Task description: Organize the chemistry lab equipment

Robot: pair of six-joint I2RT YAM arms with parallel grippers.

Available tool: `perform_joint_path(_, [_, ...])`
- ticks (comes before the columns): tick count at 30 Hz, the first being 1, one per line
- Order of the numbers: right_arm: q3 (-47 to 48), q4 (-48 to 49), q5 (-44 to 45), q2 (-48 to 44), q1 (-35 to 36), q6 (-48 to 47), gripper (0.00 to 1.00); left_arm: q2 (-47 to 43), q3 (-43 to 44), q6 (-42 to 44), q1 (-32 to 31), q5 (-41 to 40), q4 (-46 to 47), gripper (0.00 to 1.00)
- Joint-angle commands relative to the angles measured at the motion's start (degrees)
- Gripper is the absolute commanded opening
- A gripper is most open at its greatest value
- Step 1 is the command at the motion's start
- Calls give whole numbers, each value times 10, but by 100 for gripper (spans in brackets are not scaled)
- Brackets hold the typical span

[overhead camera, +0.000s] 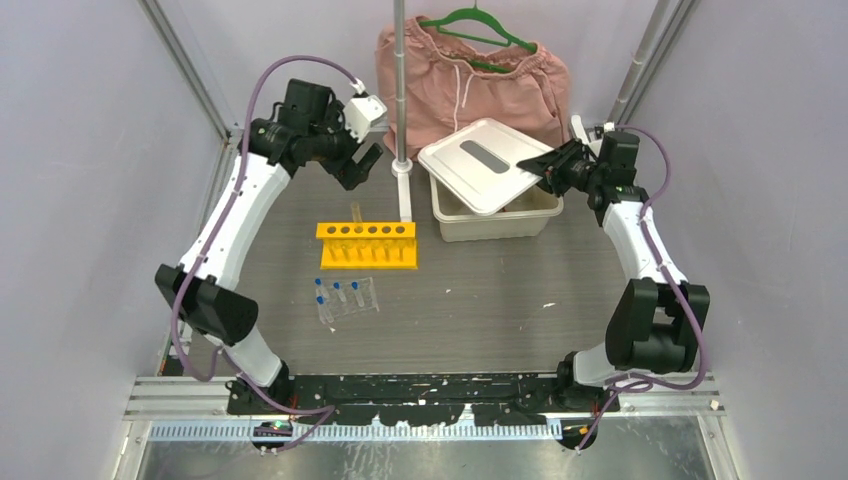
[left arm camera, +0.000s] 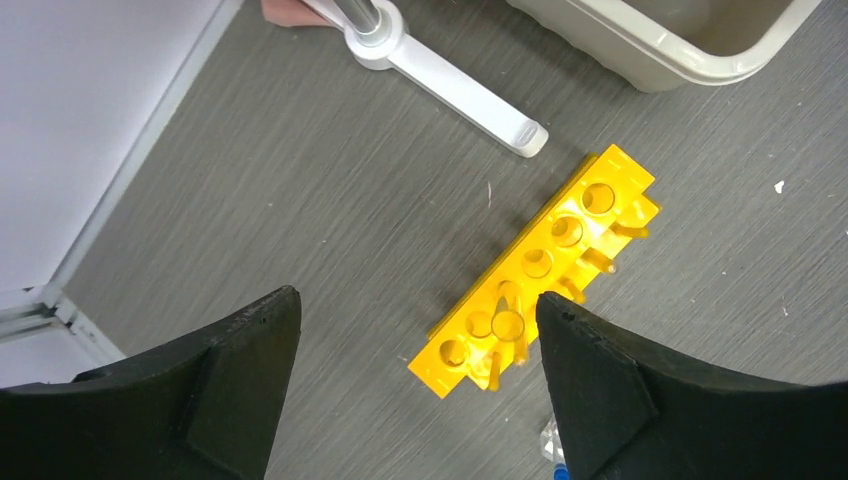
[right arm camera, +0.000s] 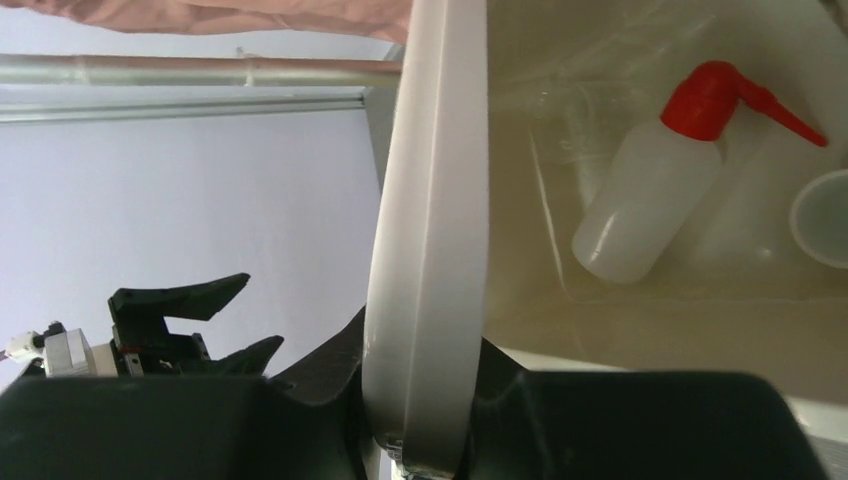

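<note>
The yellow test-tube rack (overhead camera: 367, 245) (left arm camera: 540, 268) lies mid-table, with one clear tube (overhead camera: 356, 212) (left arm camera: 508, 322) standing in a hole just left of its middle. Small blue-capped tubes (overhead camera: 338, 293) lie on a clear plastic tray (overhead camera: 366, 296) just in front of the rack. My left gripper (overhead camera: 360, 165) (left arm camera: 418, 325) hovers open above and behind the rack, holding nothing. My right gripper (overhead camera: 545, 165) (right arm camera: 425, 400) is shut on the edge of a white lid (overhead camera: 485, 165) (right arm camera: 430, 220), tilted over a beige bin (overhead camera: 495, 218). Inside the bin lie a white squeeze bottle (right arm camera: 640, 205) with a red nozzle and a clear beaker (right arm camera: 825, 215).
A metal pole on a white base (overhead camera: 402, 170) (left arm camera: 450, 85) stands between the rack and the bin. Pink shorts on a green hanger (overhead camera: 470, 80) hang at the back. The enclosure's walls close in on the left and right.
</note>
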Motion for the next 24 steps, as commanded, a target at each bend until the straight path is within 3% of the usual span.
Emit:
perform_joint_path(1, [48, -98, 7, 20, -7, -87, 13, 27, 42, -10, -12, 6, 11, 87])
perform_joint_path(3, [53, -131, 23, 25, -9, -113, 27, 45, 46, -9, -14, 5, 23, 86])
perform_joint_path(14, [129, -280, 110, 66, -9, -203, 67, 130, 101, -20, -37, 10, 62, 86])
perform_joint_path(16, [144, -311, 133, 72, -9, -217, 97, 144, 112, -26, -41, 8, 67, 86])
perform_joint_path(24, [184, -387, 246, 46, -8, -252, 100, 188, 134, -53, -63, -23, 111, 85])
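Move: The right hand, gripping the white lid's right end, has the beige bin's middle about 6 cm ahead, 6 cm to its left and 19 cm below; the lid's middle is some 6 cm ahead, 10 cm left and 5 cm lower. From the empty left hand that lid middle lies about 10 cm ahead, 26 cm right, 13 cm below; the pole's foot 12 cm ahead, 9 cm right, and the yellow rack 4 cm back, straight in line sideways, both nearly 30 cm down. The right hand lets go of the lid: sinking about 7 cm over the bin, it opens its fingers from a narrow grip to fully wide, drawing off to the right some 5 cm while its fingers tip down and its left side rolls down, some 30 degrees in all. The left hand travels right, forward and a little down, roughly 11 cm, fingers still wide, towards the lid's left corner; no touch can be seen there. ##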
